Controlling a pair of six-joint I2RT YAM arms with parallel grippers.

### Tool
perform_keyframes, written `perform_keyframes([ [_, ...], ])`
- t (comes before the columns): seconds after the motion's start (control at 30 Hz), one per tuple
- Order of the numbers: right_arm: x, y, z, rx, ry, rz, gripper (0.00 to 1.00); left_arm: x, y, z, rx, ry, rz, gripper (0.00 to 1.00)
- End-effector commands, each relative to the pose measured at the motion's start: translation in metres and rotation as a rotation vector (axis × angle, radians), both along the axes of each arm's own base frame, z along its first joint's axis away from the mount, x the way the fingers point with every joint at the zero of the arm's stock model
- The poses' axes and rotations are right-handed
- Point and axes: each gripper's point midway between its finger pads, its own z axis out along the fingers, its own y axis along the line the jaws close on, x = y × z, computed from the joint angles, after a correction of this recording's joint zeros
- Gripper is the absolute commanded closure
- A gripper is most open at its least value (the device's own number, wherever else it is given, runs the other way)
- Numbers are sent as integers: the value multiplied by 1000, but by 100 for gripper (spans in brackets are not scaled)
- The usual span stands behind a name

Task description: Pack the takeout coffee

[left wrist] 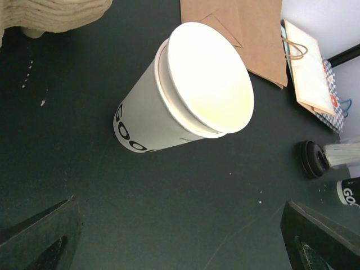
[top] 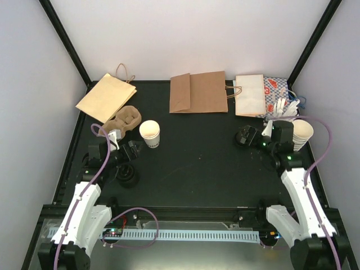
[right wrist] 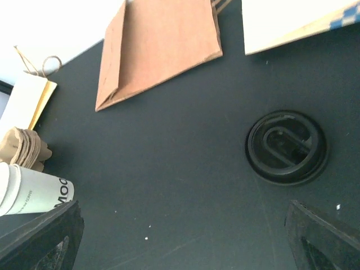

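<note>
The takeout coffee [top: 150, 134] is a small white paper cup with dark print, standing upright and uncovered left of the table's middle. In the left wrist view the takeout coffee [left wrist: 191, 95] lies ahead of my fingers, its cream inside showing. My left gripper [top: 134, 151] sits just short of it and to its left, and is open [left wrist: 180, 247] with only bare table between the fingertips. My right gripper [top: 262, 139] is far off at the right, open [right wrist: 183, 242] and empty. The right wrist view catches the cup [right wrist: 31, 191] at its left edge.
A black lid [right wrist: 287, 147] lies just ahead of the right gripper. A brown cup carrier [top: 125, 120] sits left of the cup. Along the back lie a tan bag [top: 106, 97], a brown bag [top: 198, 91], a white bag [top: 249, 94] and a blue-patterned bag [top: 277, 90]. A cup stack [top: 302, 135] stands far right.
</note>
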Motion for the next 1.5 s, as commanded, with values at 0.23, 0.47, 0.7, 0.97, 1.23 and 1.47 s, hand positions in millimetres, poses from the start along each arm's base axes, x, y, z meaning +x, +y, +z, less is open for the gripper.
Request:
perform_keyframes([
  [0.23,61,12,-6,9,86,46,0,7,5,52,62,-69,-11,1],
  [0.47,103,10,-7,-52,90,44,0,8,2,94,107,-181,-60,1],
  [0.7,147,27,-42,-103,194,107,0,9,12,115,251,-254,-76,1],
  [0.97,191,33,-72,-132,240,132,1,10,23,84,304,-209,-34,1],
  [1.23,231,35,-104,-168,296,140,2,5,12,93,277,-281,-88,1],
  [1.47,263,39,-120,-152,314,127,3,5,4,93,250,-289,-133,1],
])
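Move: The brown bag lies flat at the back, its middle some 38 cm ahead of the open right hand, 16 cm to its left and 20 cm below; its near right corner is closer. Beside it, the cream bag is about 37 cm ahead and 11 cm right of that hand, and the black lid 12 cm ahead and 4 cm right. From the left hand, the brown bag is some 40 cm ahead and 33 cm right, the paper cups about 12 cm ahead and 8 cm right. The right hand, fingers wide open, reaches some 25 cm forward past the black lid with a slight drift left, dipping a little at first and then sinking steadily, about 12 cm lower in all, while the fingers tip down some 20 degrees and arrive above the brown bag's near right corner. Meanwhile the left hand, also open, rises roughly 10 cm beside the paper cups and settles back slightly, tilting its fingers up and rolling its left side up about 15 degrees. ##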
